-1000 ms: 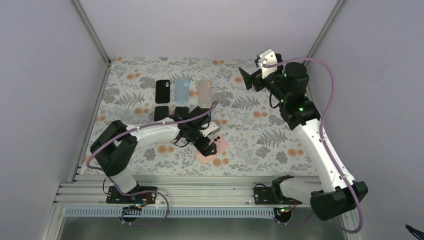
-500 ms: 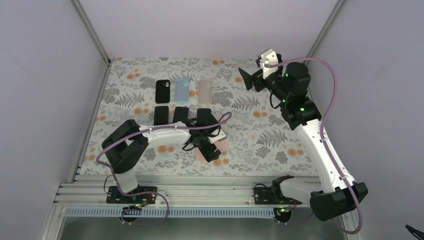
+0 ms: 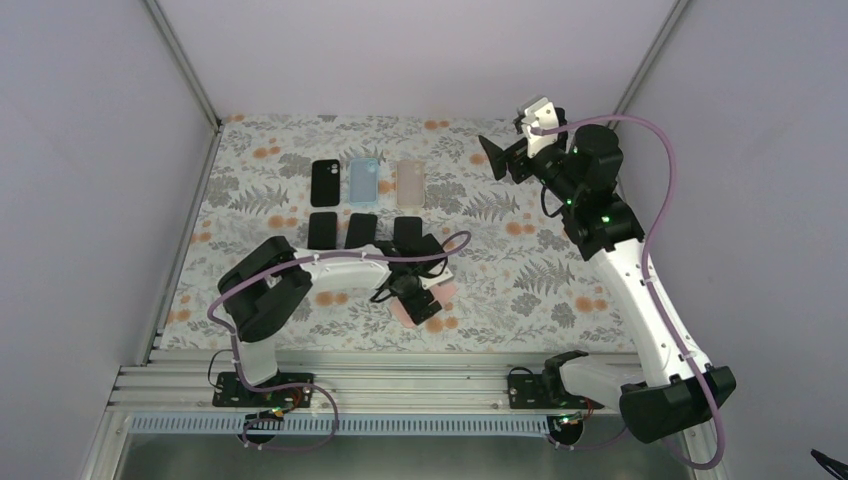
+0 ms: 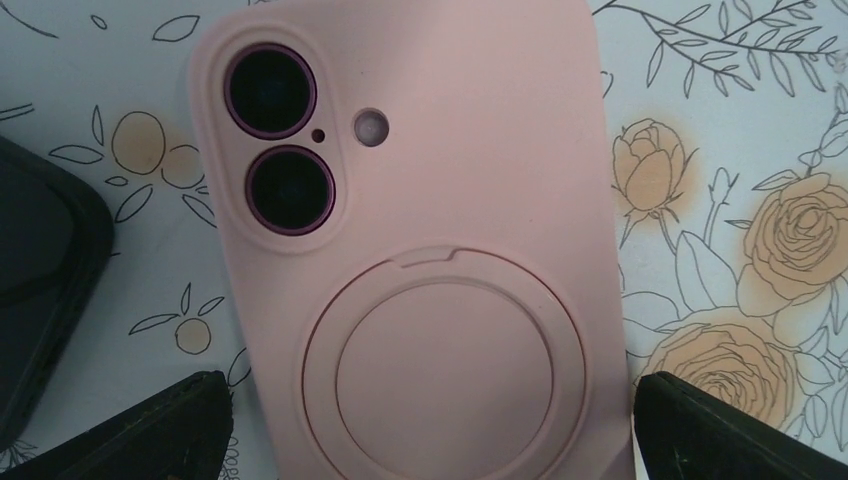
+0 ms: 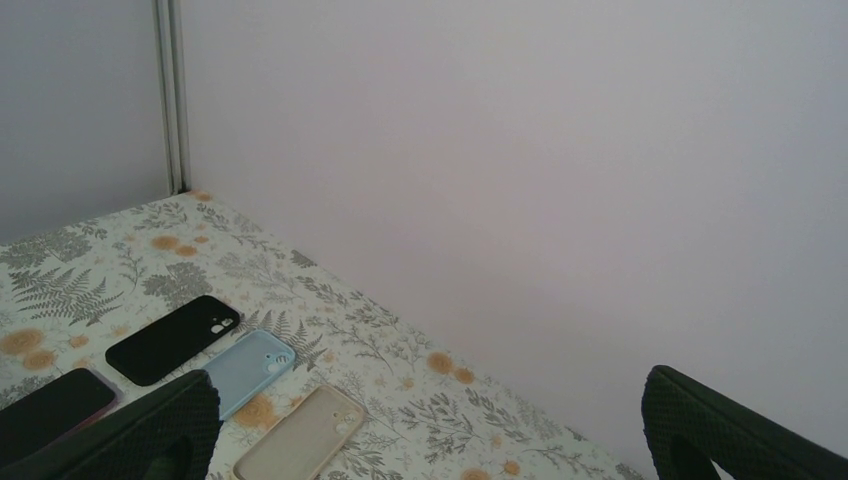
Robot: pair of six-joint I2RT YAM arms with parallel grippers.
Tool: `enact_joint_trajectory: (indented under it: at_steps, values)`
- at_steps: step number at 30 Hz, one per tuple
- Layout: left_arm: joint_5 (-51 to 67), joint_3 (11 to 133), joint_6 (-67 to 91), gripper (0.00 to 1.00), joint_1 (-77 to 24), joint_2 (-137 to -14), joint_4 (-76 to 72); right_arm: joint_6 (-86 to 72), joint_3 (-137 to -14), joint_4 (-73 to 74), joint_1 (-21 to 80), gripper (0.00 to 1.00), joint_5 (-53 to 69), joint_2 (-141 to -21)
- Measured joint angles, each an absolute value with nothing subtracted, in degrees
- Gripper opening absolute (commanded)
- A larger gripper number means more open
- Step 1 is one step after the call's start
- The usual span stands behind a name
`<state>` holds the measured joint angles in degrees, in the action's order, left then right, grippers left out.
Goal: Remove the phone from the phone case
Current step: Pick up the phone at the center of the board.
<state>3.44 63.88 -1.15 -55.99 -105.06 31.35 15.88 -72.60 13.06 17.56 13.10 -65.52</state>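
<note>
A pink phone case (image 4: 420, 230) with the phone in it lies face down on the floral tablecloth; two camera lenses and a round ring stand show. In the top view only its edges (image 3: 447, 289) show under the left gripper. My left gripper (image 4: 430, 425) is open just above the case, one fingertip (image 4: 140, 430) on each side of its lower half; it also shows in the top view (image 3: 418, 296). My right gripper (image 3: 497, 157) is open and empty, raised high at the back right, its fingertips (image 5: 120, 430) wide apart.
Black (image 3: 325, 183), blue (image 3: 363, 181) and beige (image 3: 410, 183) empty cases lie in a row at the back, with three dark phones (image 3: 362, 229) in front of them. A dark phone's edge (image 4: 40, 290) lies just left of the pink case. Grey walls enclose the table.
My left arm has swung its elbow to the right and the gripper has turned and lowered over the pink case, covering most of it. The right arm has barely moved.
</note>
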Motion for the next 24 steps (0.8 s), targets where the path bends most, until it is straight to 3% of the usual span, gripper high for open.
enact_joint_trajectory:
  at_steps: [4, 8, 13, 20, 24]
  values:
    - [3.09, 64.29, -1.89, 0.95, -56.75, -105.43, 31.38, 15.70, -72.60, 13.04, 17.47, 0.99, 13.08, -65.52]
    - [3.68, 64.42, -3.38, 0.75, -58.98, -105.49, 31.33, 15.44, -72.60, 13.06, 17.47, 0.99, 13.10, -65.52]
    - [5.39, 65.08, -5.76, 0.65, -61.41, -106.04, 31.14, 15.22, -72.60, 13.06, 17.47, 0.99, 13.17, -65.52]
    - [5.61, 65.95, -7.73, 0.66, -61.58, -106.61, 31.92, 14.96, -72.60, 13.08, 17.47, 0.99, 13.32, -65.52]
    - [5.65, 66.15, -8.23, 0.84, -61.58, -106.67, 32.36, 14.94, -72.60, 13.10, 17.47, 0.99, 13.45, -65.52]
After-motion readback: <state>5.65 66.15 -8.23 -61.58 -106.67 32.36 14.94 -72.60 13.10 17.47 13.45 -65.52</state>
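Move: The pink phone case, phone inside, lies right between my left hand's open fingers, its middle about 1 cm ahead, 1 cm to the right and 1 cm below. The nearest black phone is some 15 cm ahead and 3 cm to the left; the middle black phone is about 16 cm ahead and 16 cm to the left. From my right hand, the pink case is roughly 15 cm back, 12 cm to the left and 41 cm below. Staying low at the table, I draw my left hand back and to the right, about 4.5 cm in all, away from the black phones, turning some 13 degrees clockwise. On the way I close the fingers until both pads pinch the long sides of the pink case; then I stop and keep the grip, not lifting yet. ##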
